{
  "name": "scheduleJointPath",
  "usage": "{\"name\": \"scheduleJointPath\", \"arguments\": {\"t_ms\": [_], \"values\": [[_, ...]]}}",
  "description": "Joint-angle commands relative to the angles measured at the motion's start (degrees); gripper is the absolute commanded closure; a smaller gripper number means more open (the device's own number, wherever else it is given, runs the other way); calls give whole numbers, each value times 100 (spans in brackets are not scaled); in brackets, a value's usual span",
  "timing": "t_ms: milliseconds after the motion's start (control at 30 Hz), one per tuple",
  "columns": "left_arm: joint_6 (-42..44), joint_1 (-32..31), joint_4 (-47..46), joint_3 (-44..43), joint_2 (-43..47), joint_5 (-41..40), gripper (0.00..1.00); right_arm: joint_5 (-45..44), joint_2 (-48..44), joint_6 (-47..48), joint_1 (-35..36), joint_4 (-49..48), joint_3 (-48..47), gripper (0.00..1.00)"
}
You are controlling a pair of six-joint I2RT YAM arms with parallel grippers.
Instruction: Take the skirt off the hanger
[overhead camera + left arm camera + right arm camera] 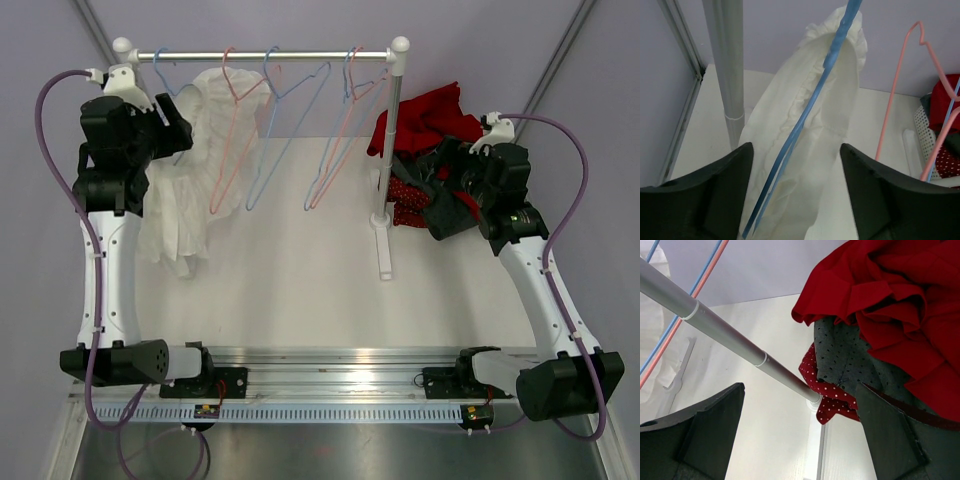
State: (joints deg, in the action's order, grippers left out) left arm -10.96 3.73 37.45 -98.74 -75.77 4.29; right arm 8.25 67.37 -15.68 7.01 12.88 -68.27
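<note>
A white skirt hangs on a blue hanger at the left end of the clothes rail. In the left wrist view the skirt and its blue hanger wire run down between my two black fingers. My left gripper is open, a finger on each side of the cloth, with a gap showing on the right side. From above, the left gripper sits right against the skirt's upper left edge. My right gripper is open and holds nothing, near the rack's right post.
Empty pink and blue hangers hang along the rail. The rack's right post stands on a white foot. A pile of red, grey dotted and red polka-dot clothes lies at the right. The left post is close by.
</note>
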Motion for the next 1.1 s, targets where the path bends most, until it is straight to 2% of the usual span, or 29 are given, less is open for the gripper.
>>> {"name": "scheduleJointPath", "arguments": {"t_ms": [0, 33, 67, 100, 167, 267, 300, 367, 400, 667, 800, 900, 1000, 1067], "values": [[-55, 23, -318, -496, -104, 300, 34, 98, -137, -31, 29, -207, 50, 1], [-73, 23, -283, -549, -157, 309, 39, 80, -154, -14, 29, -207, 68, 1], [-82, 23, -265, -576, -184, 309, 54, 54, -154, 4, 29, -216, 77, 1], [-90, 23, -256, -594, -201, 300, 63, 54, -163, 21, 29, -216, 77, 1], [-134, 23, -247, -576, -228, 265, 74, 54, -154, 21, 29, -225, 77, 1], [-169, 23, -238, -576, -272, 256, 82, 28, -146, 39, 29, -216, 77, 1], [-178, 23, -186, -585, -315, 256, 89, 19, -154, 39, 29, -207, 77, 1], [-178, 23, -133, -646, -360, 247, 94, 19, -181, 48, 29, -207, 86, 1], [-178, 23, -89, -673, -412, 265, 100, 10, -189, 48, 38, -207, 86, 0], [-239, 14, -203, -743, -290, 370, 100, 10, -251, 48, 29, -173, -2, 0], [-310, 14, -501, -910, 96, 379, 100, -17, -348, 83, 29, -67, -291, 1], [-336, 14, -459, -1181, 317, 467, 100, 220, -479, 83, 29, 170, -879, 0], [-380, 14, -283, -1630, 413, 493, 100, 1044, -681, 30, 38, 109, -1283, 1], [-459, 14, -230, -1841, 431, 572, 100, 2369, -656, -154, 73, -31, -1521, 1]]}}
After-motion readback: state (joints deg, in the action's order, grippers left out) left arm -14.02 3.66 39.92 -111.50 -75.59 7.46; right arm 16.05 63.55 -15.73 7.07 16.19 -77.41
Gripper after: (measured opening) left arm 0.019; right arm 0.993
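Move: The blue hanger carrying the white skirt already runs between the left gripper's open fingers, its near wire about 2 cm ahead and 1 cm higher. Its rail crosses about 7 cm farther out and some 10 cm above; the left post stands roughly 8 cm ahead and 7 cm left. The skirt hangs about 8 cm ahead, 3 cm right, 12 cm below; the pink hanger is some 11 cm right, 5 cm ahead, level. From the right gripper the wire lies about 50 cm left, 2 cm ahead, 9 cm higher. Bring the left gripper about 2 cm forward and slightly up while shutting its fingers until they pinch the blue hanger's near wire below the hook. Keep hold, then raise it some 7 cm while drawing back about 4 cm, tipping the fingertips up, to unhook it from the rail. Late on, lift the empty, open right gripper about 9 cm, also drawing back a little. ##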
